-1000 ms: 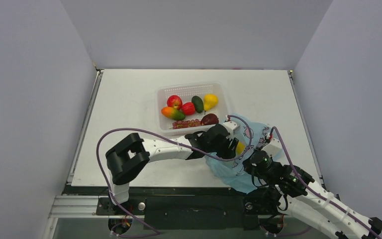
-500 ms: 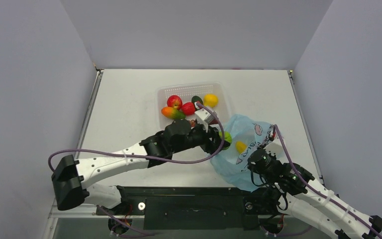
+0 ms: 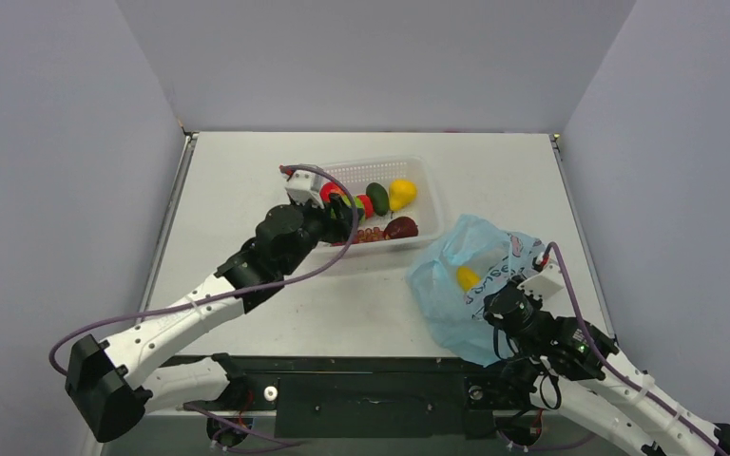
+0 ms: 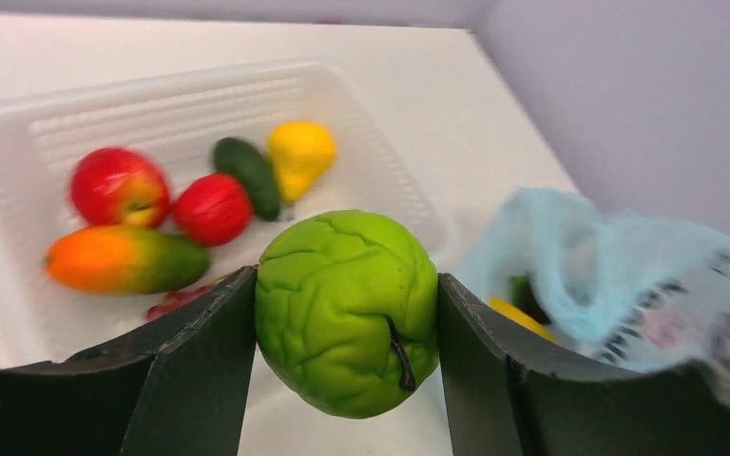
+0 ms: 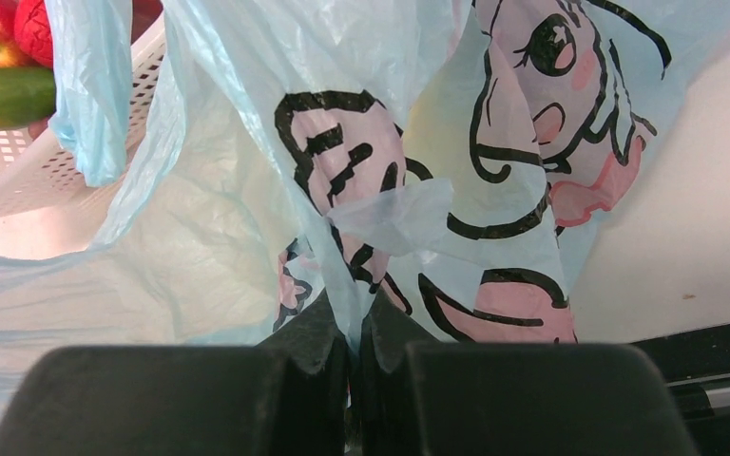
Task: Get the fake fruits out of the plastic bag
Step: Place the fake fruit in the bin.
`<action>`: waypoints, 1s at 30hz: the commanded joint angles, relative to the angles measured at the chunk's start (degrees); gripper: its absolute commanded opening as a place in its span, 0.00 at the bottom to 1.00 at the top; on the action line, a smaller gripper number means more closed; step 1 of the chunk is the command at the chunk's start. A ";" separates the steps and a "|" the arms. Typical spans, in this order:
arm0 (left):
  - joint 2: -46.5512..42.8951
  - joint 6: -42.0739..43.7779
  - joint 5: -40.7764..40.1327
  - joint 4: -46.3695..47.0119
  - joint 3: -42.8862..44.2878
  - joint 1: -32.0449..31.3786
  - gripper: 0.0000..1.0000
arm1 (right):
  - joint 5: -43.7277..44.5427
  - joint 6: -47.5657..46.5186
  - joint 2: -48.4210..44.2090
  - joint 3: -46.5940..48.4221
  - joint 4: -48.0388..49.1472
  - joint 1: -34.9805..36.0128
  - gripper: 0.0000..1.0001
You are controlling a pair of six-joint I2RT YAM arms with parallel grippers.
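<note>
My left gripper [image 4: 345,285] is shut on the green bell pepper, both fingers pressed against its sides. In the top view it hangs over the left part of the white basket [image 3: 420,171]. A red apple [image 4: 119,185], an orange-green mango [image 4: 124,258] and a dark purple fruit [image 3: 400,227] lie in the basket. The light blue plastic bag [image 3: 480,252] sits right of the basket with a yellow banana [image 3: 468,277] inside. My right gripper [image 5: 354,332] is shut on a fold of the plastic bag [image 5: 247,237] at its near edge.
The basket also holds a dark green avocado [image 4: 247,176], a yellow pear [image 4: 299,157], a small red fruit [image 4: 212,209] and a grape bunch [image 3: 371,234]. Grey walls close in the table on three sides. The table's front edge runs just below the bag.
My left arm has swung from the bag's mouth up and left to over the basket, carrying the bell pepper. The bag has shifted slightly right, still pinched by the right gripper.
</note>
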 commanded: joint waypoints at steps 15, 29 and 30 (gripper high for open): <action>23.52 -5.97 11.27 -6.22 6.56 16.48 0.38 | 4.32 -1.02 -0.09 3.14 -1.10 0.21 0.00; 22.65 -1.45 12.00 -7.79 8.63 17.08 0.89 | 6.92 -6.10 4.75 8.44 0.17 0.26 0.00; 21.69 -1.40 12.39 -7.36 7.35 17.07 0.90 | 6.90 -7.05 5.24 8.92 0.72 0.15 0.00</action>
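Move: The green fruit is still in the left fingers; the spot it is bound for, in the near-left part of the bin, lies about 10 cm ahead, 3 cm left and 22 cm below. The grapes lie 10 cm ahead and 1 cm left of the hand, the orange-green mango 16 cm ahead and 7 cm left, the dark plum 12 cm ahead and 9 cm right. From the right hand, which holds the bag, that spot is some 23 cm ahead, 28 cm left and 7 cm lower. The green fruit is carried by the left hand down some 18 cm into the near-left part of the bin, with an early swing about 9 cm forward and a little left, while the fingers tip down roughly 25 degrees. Low over the grapes the fingers open and let go, then the hand rises slightly. The right hand keeps its pinch on the bag and late on lifts it about 3 cm. ##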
